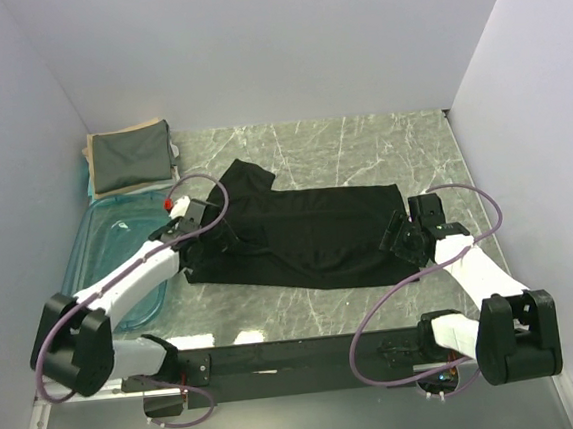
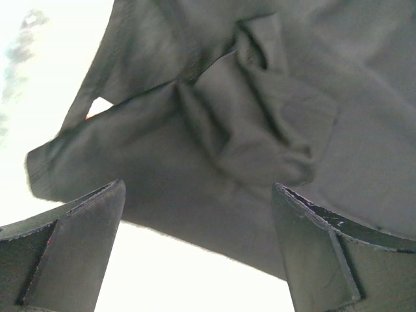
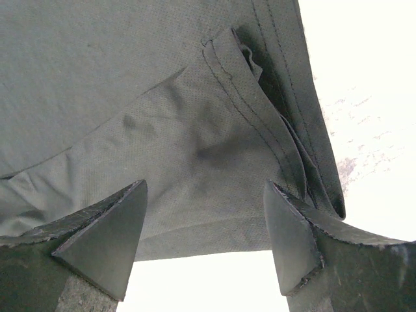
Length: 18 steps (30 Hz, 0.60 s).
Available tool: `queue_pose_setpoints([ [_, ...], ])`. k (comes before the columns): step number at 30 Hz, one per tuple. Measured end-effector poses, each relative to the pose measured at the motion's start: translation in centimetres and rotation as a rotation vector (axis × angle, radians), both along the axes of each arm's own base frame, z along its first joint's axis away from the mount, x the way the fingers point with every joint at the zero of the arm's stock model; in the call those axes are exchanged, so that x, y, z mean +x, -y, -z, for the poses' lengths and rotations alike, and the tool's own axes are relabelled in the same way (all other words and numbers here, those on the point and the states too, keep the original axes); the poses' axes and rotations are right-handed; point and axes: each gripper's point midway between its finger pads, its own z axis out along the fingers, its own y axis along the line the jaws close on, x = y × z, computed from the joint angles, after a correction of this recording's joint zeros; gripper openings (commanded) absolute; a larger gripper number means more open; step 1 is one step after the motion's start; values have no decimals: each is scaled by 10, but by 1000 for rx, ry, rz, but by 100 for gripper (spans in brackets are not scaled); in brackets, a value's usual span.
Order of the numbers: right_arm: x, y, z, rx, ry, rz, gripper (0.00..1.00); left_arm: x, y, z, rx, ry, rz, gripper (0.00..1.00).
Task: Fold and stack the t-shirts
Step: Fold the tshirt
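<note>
A plain black t-shirt [image 1: 303, 235] lies spread across the middle of the marble table, one sleeve pointing to the far left. My left gripper [image 1: 215, 239] stands open over the shirt's left end; in the left wrist view its fingers [image 2: 84, 250] flank a creased sleeve and edge of the black cloth [image 2: 214, 130], nothing between them. My right gripper [image 1: 401, 237] is open at the shirt's right end, its fingers [image 3: 107, 244] straddling the stitched hem [image 3: 227, 84]. At the far left corner sits a folded dark grey-green shirt [image 1: 131, 159] on a beige one [image 1: 94, 156].
A clear blue plastic tub [image 1: 109, 255] lies along the left wall under the left arm. White walls close in the table on the left, back and right. The arms' black base rail [image 1: 299, 357] runs along the near edge.
</note>
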Motion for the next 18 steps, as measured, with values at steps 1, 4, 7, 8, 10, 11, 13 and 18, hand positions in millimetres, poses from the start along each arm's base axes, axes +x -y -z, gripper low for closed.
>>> queue_pose_setpoints([
  [1, 0, 0, -1, 0, 3, 0, 79, 5, 2, 1, -3, 3, 0, 99],
  [4, 1, 0, -2, 0, 13, 1, 79, 15, 9, 13, 0, -14, 3, 100],
  [7, 0, 2, 0, -7, 14, 7, 79, 15, 9, 35, 26, -72, 1, 100],
  [8, -1, 2, 2, -10, 11, 11, 79, 13, 8, 42, 36, -93, -2, 99],
  [10, -4, 3, 6, -13, 1, 21, 79, 9, 6, 49, 48, -114, -5, 99],
  [11, -6, 4, 8, -12, -5, 26, 79, 8, 5, 50, 47, -113, -9, 99],
  [13, -9, 4, 12, -12, -15, 36, 79, 2, 2, 50, 42, -110, -22, 99],
  [18, -20, 13, 14, -38, -30, 110, 80, -24, -11, 51, 24, -113, -56, 97],
])
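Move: The t-shirt's near-left part lies right under the left hand, about 6 cm down; its bunched fold sits some 8 cm to the right and the near-left corner about 6 cm left and 5 cm back. From the right hand the t-shirt's near-right corner is roughly 4 cm right, 5 cm back and 3 cm down, and that near-left part some 38 cm left, about level ahead. Left hand, fingers open, sinks 5 cm onto the t-shirt and drags it back 4 cm; right eases back 2 cm. ##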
